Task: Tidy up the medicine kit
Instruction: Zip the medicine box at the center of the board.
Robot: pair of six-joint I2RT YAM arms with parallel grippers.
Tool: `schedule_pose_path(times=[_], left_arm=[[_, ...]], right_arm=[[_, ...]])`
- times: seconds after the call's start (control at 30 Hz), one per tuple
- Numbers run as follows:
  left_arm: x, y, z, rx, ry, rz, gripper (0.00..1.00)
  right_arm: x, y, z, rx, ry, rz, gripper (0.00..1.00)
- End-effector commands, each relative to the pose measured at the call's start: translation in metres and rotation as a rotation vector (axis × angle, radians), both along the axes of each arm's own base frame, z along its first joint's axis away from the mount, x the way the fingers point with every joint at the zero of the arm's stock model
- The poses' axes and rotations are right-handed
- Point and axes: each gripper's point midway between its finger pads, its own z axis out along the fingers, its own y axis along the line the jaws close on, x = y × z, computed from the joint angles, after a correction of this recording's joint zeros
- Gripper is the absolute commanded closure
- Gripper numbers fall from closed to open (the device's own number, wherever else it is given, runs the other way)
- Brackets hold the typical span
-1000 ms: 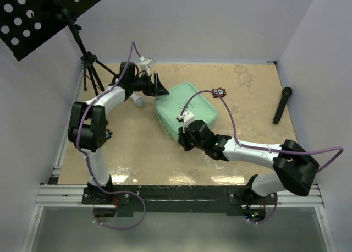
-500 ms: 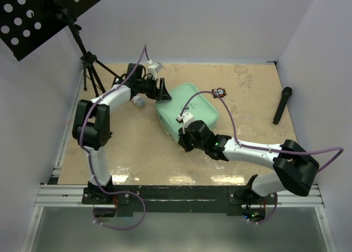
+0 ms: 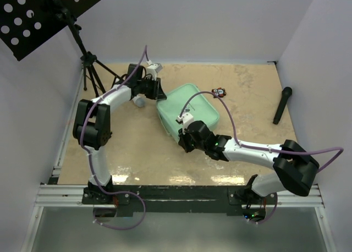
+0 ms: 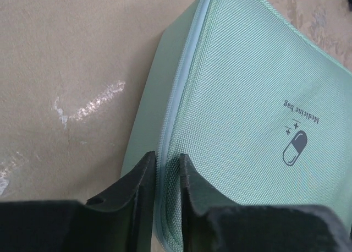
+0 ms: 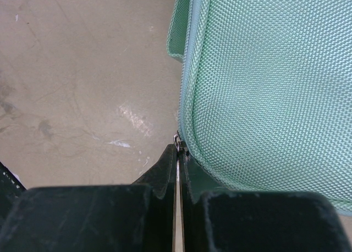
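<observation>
The mint-green medicine kit (image 3: 192, 104) lies shut in the middle of the table, its pill logo (image 4: 295, 147) showing in the left wrist view. At the kit's far-left edge, my left gripper (image 3: 159, 92) has its jaws closed on the lid's zip seam (image 4: 168, 153), one finger on each side. My right gripper (image 3: 185, 137) sits at the near-left corner of the kit (image 5: 264, 87). It is shut on the small metal zip pull (image 5: 177, 141), whose ring pokes out at the fingertips.
A white-and-grey cylinder (image 3: 138, 100) lies just left of the left gripper. A small black-and-red gadget (image 3: 219, 91) sits beyond the kit's far-right corner. A black stick-shaped object (image 3: 282, 104) lies near the right wall. A stand's tripod (image 3: 91, 70) occupies the far-left corner.
My left gripper moved down at the kit's far-left edge and its jaws closed from wide open onto the zip seam. The right arm has stayed still.
</observation>
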Motion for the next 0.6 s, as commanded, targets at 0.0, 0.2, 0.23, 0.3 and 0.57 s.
schedule_pose_path(times=[0.0,0.2,0.23,0.3,0.57], left_arm=[[-0.022,-0.018,-0.002,-0.039,0.054,-0.083,0.89],[-0.029,-0.017,0.003,-0.087,0.07,-0.071,1.0],[-0.028,-0.014,0.005,-0.101,0.071,-0.049,1.0],[-0.032,-0.009,0.004,-0.157,0.083,-0.007,1.0],[-0.049,0.011,0.02,-0.368,0.046,0.256,1.0]], right_arm=[[0.01,0.02,0.043,0.122,-0.091,0.025,1.0],[0.015,0.017,0.048,0.121,-0.11,0.001,1.0],[0.016,0.015,0.047,0.117,-0.111,-0.016,1.0],[0.021,0.011,0.048,0.116,-0.115,-0.06,1.0],[0.046,-0.006,0.05,0.166,-0.119,-0.273,1.0]])
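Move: The medicine box's far rim, close to its far-left corner, lies between the left hand's still-open fingers, with the box's middle some 11 cm to the right, 7 cm back and about 4 cm lower. From this hand the owl card is roughly 24 cm right and 3 cm ahead, the white tube's end about 10 cm left and 1 cm back. The right hand already has the zip pull in its fingers, the box's middle about 12 cm ahead and 1 cm right of it. The rim of the medicine box gets pinched first: the left fingers shut on it while the hand stays almost in place. Then, keeping that grip, the left hand draws about 3 cm leftward and back, its left side dipping and the wrist turning some 10 degrees counter-clockwise. The right hand keeps the zip pull pinched and late on eases about 1 cm right, turning slightly clockwise. ##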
